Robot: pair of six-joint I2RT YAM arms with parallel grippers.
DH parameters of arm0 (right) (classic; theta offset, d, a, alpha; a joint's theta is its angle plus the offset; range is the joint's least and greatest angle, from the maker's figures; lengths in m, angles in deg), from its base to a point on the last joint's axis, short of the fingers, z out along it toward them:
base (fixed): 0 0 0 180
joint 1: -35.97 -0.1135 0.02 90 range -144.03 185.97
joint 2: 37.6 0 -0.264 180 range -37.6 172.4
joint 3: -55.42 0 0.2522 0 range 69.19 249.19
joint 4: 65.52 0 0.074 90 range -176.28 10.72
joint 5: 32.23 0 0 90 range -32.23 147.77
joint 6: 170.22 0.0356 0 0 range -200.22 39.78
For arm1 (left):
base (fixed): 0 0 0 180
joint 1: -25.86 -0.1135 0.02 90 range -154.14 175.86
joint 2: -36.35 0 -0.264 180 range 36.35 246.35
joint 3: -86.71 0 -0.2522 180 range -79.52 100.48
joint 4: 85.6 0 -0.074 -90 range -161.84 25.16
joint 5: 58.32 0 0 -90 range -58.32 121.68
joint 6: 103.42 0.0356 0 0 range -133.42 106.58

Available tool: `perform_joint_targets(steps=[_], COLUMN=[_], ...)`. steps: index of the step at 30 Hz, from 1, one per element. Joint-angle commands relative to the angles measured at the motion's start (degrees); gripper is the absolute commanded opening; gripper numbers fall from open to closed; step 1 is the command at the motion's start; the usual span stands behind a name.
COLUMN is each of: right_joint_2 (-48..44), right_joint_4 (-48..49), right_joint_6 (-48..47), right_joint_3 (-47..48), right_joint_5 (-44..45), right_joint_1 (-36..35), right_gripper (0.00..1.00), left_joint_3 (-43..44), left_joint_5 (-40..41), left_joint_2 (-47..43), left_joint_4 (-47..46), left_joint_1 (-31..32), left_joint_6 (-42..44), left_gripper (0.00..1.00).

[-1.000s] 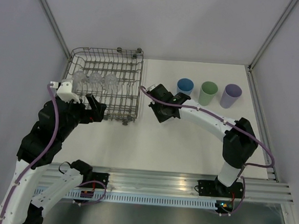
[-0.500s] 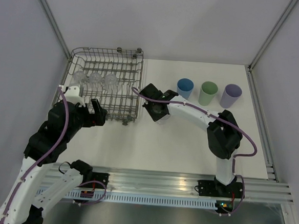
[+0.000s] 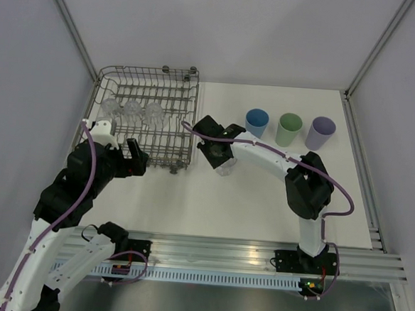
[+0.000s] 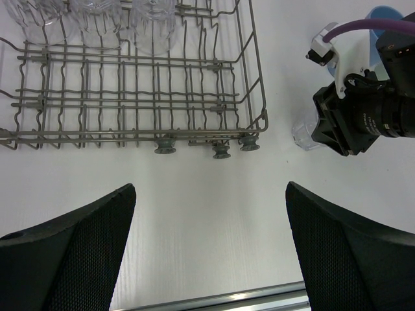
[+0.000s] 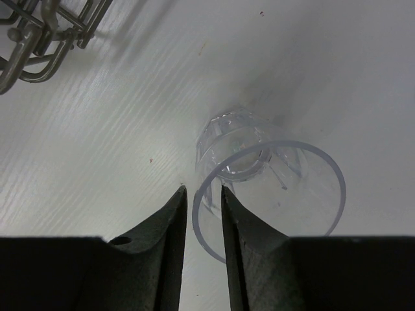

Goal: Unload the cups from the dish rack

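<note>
The grey wire dish rack [image 3: 194, 119] stands at the far left with three clear cups [image 3: 132, 110] in its back row, also seen in the left wrist view [image 4: 152, 23]. My right gripper [image 3: 220, 158] is just right of the rack, opening at the rim of a fourth clear cup [image 5: 272, 188], one finger inside and one outside. That cup stands on the table [image 3: 226, 171]. Blue [image 3: 257, 120], green [image 3: 289, 128] and lilac [image 3: 321, 132] cups stand upright at the back right. My left gripper [image 4: 211, 240] is open and empty, just in front of the rack.
The rack's front rail and dark feet [image 4: 215, 152] are between my left gripper and the clear cups. My right gripper's black body [image 4: 353, 123] sits close to the rack's right front corner [image 5: 39, 39]. A metal rail [image 3: 257, 255] runs along the near edge.
My right gripper has moved left toward the rack and slightly nearer with the clear cup. My left arm has drawn back a little from the rack, then held still.
</note>
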Motion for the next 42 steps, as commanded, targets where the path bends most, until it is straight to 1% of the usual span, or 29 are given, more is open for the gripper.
perform_joint_targets(steps=[1,4,7,10,11,13,15,16,17,19,20,22,23,25,28,32,35,36,39,40,42], right_joint_2=[-4.2,-7.27,-11.75,-16.93,-20.08,-23.69,-29.58,-31.78,-36.24,-40.65,-44.59,-48.13,-51.19,-54.98,-57.81,-63.08,-66.25,-66.95,-69.06,-69.67,-70.82], right_joint_4=[-0.84,-1.63,-1.9,-1.46,-0.76,2.4,7.23,9.25,13.44,17.25,20.14,22.26,23.06,23.15,22.36,21.66,21.92,22.01,20.87,20.87,20.87], right_joint_6=[-0.37,-0.28,-0.02,0.33,0.68,1.82,2.35,2.87,3.84,5.33,6.04,7.88,8.67,9.73,10.09,10.96,11.14,11.05,10.79,10.44,9.91], right_joint_3=[3.09,3.88,4.41,3.8,3.19,0.2,-4.45,-6.29,-10.75,-15.25,-19.28,-22.82,-25.36,-27.22,-29.86,-33.9,-36.8,-37.33,-38.65,-38.92,-40.15], right_joint_5=[0.99,1.51,2.3,2.83,3.36,3.71,3.8,3.63,3.54,3.71,4.41,5.03,5.73,6.61,5.74,3.19,1.52,1.25,0.99,0.9,0.9], right_joint_1=[-0.31,-0.31,-0.31,-0.31,-0.31,-0.31,-0.31,-0.31,-0.31,-0.22,-0.22,-0.22,-0.22,-0.31,-0.22,-0.22,-0.31,-0.22,-0.31,-0.31,-0.22], right_gripper=[0.34,0.37,0.42,0.52,0.61,0.74,0.97,0.98,0.98,0.98,0.98,0.98,0.98,0.98,0.98,0.98,0.98,0.98,0.98,0.98,0.98], left_joint_3=[0.02,0.55,2.13,4.06,4.68,6.51,7.75,8.89,9.51,11.44,12.23,14.69,15.48,17.85,21.71,25.94,28.85,29.46,31.31,31.75,32.54], left_joint_5=[0.71,1.06,1.67,3.34,3.87,5.97,7.56,9.22,10.19,12.12,12.92,14.5,15.21,17.13,18.37,18.64,18.11,17.42,11.98,8.05,4.68], left_joint_2=[-0.33,0.64,2.57,5.29,6.26,8.72,11.35,12.15,13.03,15.84,17.24,20.75,21.9,25.67,30.25,39.72,45.7,47.3,51.95,52.84,55.73], left_joint_4=[-0.43,-0.43,-0.43,-0.17,-0.08,0.19,0.36,0.27,0.27,0.36,0.45,0.54,0.62,0.45,0.45,-1.56,-2.97,-4.81,-7.1,-9.28,-10.88], left_joint_1=[-0.06,-0.06,-0.06,-0.06,-0.06,-0.06,-0.06,-0.06,-0.06,-0.06,0.03,-0.06,-0.15,-0.06,-0.24,-0.94,-1.73,-2.69,-5.68,-6.55,-8.84], left_joint_6=[2.08,1.12,-0.37,-1.96,-3.0,-5.2,-6.88,-7.75,-9.41,-10.74,-12.23,-13.21,-14.52,-16.27,-16.73,-13.05,-9.35,-8.13,-3.64,-2.5,0.23], left_gripper=[1.0,1.0,1.0,1.0,1.0,1.0,1.0,1.0,1.0,1.0,1.0,1.0,1.0,1.0,1.0,1.0,1.0,1.0,1.0,1.0,1.0])
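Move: For the left hand, the rightmost clear cup still in the rack lies about 25 cm ahead, in line sideways and some 20 cm below. The middle clear cup stands about 7 cm to the left of that cup and the leftmost some 14 cm, both about level with it. The right hand is at the rim of the set-down clear cup, whose middle is about 1 cm ahead, 3 cm right and 4 cm below; the blue cup stands some 13 cm ahead and 12 cm right. The right fingers, still astride the clear cup's rim, come free of it and spread from part-open to fully wide; the hand rises about 20 cm, then draws back and right, away from cup and rack, while tilting up. The left hand, wide open, reaches some 20 cm forward over the rack towards the rightmost clear cup, turning counter-clockwise and tipping down, sinking only near the end. ##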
